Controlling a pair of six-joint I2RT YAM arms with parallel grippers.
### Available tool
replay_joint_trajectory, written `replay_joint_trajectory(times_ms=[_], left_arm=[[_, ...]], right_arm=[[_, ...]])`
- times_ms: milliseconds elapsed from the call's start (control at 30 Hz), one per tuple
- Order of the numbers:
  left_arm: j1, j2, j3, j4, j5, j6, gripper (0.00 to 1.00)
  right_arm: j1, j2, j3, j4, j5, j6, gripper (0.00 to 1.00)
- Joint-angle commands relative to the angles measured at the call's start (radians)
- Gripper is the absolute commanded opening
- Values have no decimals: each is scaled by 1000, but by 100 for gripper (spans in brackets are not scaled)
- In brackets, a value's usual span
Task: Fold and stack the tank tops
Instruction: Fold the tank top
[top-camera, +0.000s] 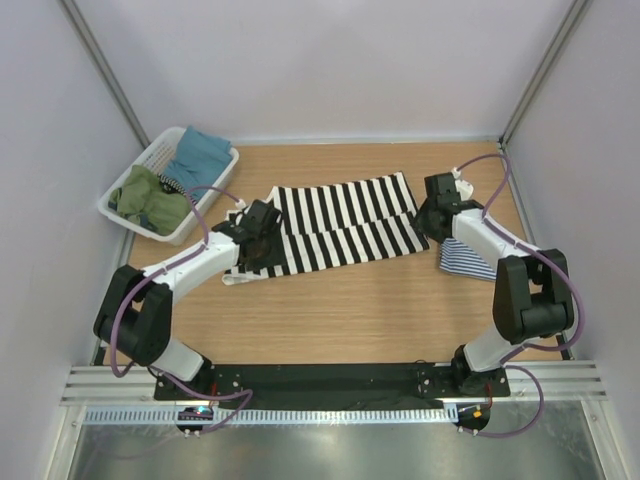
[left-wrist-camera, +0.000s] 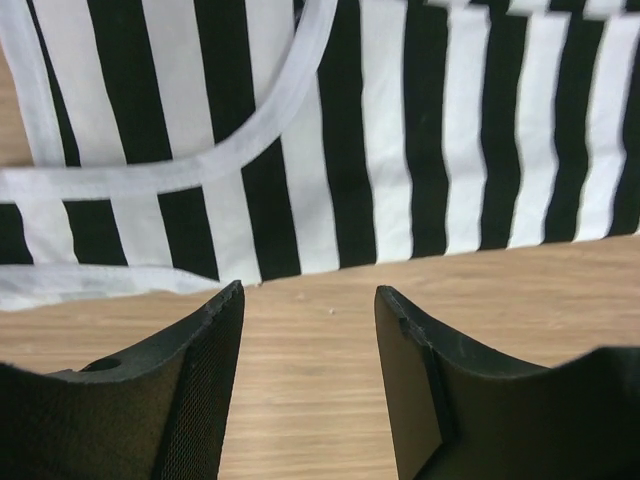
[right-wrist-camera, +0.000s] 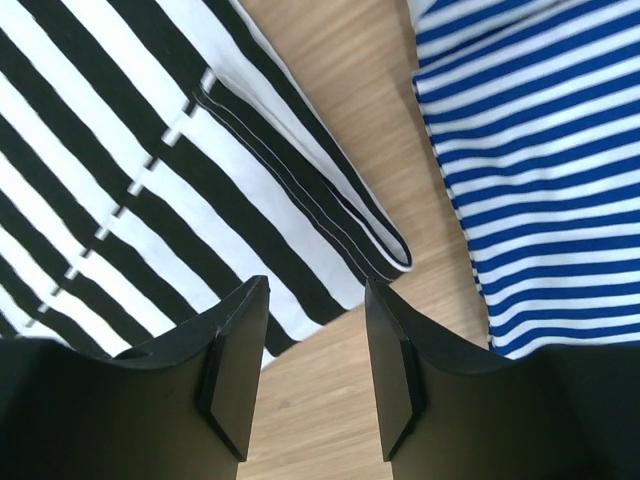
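The broad black-and-white striped tank top (top-camera: 340, 225) lies folded lengthwise across the middle of the table, its white-edged straps at the left end (left-wrist-camera: 200, 170). My left gripper (top-camera: 262, 232) hovers over that left end, open, with only bare wood between its fingers (left-wrist-camera: 310, 300). My right gripper (top-camera: 437, 212) stands open at the garment's right corner (right-wrist-camera: 300, 230), nothing between its fingers (right-wrist-camera: 317, 290). The thin blue-and-white striped tank top (top-camera: 468, 260) lies folded beside the right arm, at the right edge of the right wrist view (right-wrist-camera: 540, 170).
A white slatted basket (top-camera: 150, 160) at the back left holds teal, green and other cloth. Grey walls close in the table on three sides. Bare wood (top-camera: 360, 315) stretches between the striped garment and the arm bases.
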Motion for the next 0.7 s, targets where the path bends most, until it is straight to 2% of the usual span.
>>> replay_joint_trajectory(times_ms=[0,400,667], left_arm=[[-6,-43,-63,63,40,-10,56],[-16,-24,-94,77,71,-9,52],[-16,-92,-85,40,31,4,53]], right_arm=[[4,-23,-49,67,-32,-29,50],[12,84,-69,76,20,11,51],[29,67,-120,76,89,54,51]])
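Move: The near right corner of the black-and-white striped tank top lies some 7 cm below the right hand, level with it and about 3 cm to its right. The folded blue-striped top is beside that corner, its middle roughly 13 cm to the hand's right and level with it. For the left hand, the near edge of the black-and-white top is about 6 cm below and 1 cm ahead, with the laundry basket some 23 cm ahead and 22 cm left. Downward, the right hand sinks about 6 cm and draws back some 2 cm towards the near right corner of the black-and-white tank top, tipping its half-open fingers slightly steeper. The left hand dips back and down about 2.5 cm each way, then stays low by the near edge, also half open. Neither hand visibly touches the cloth. ##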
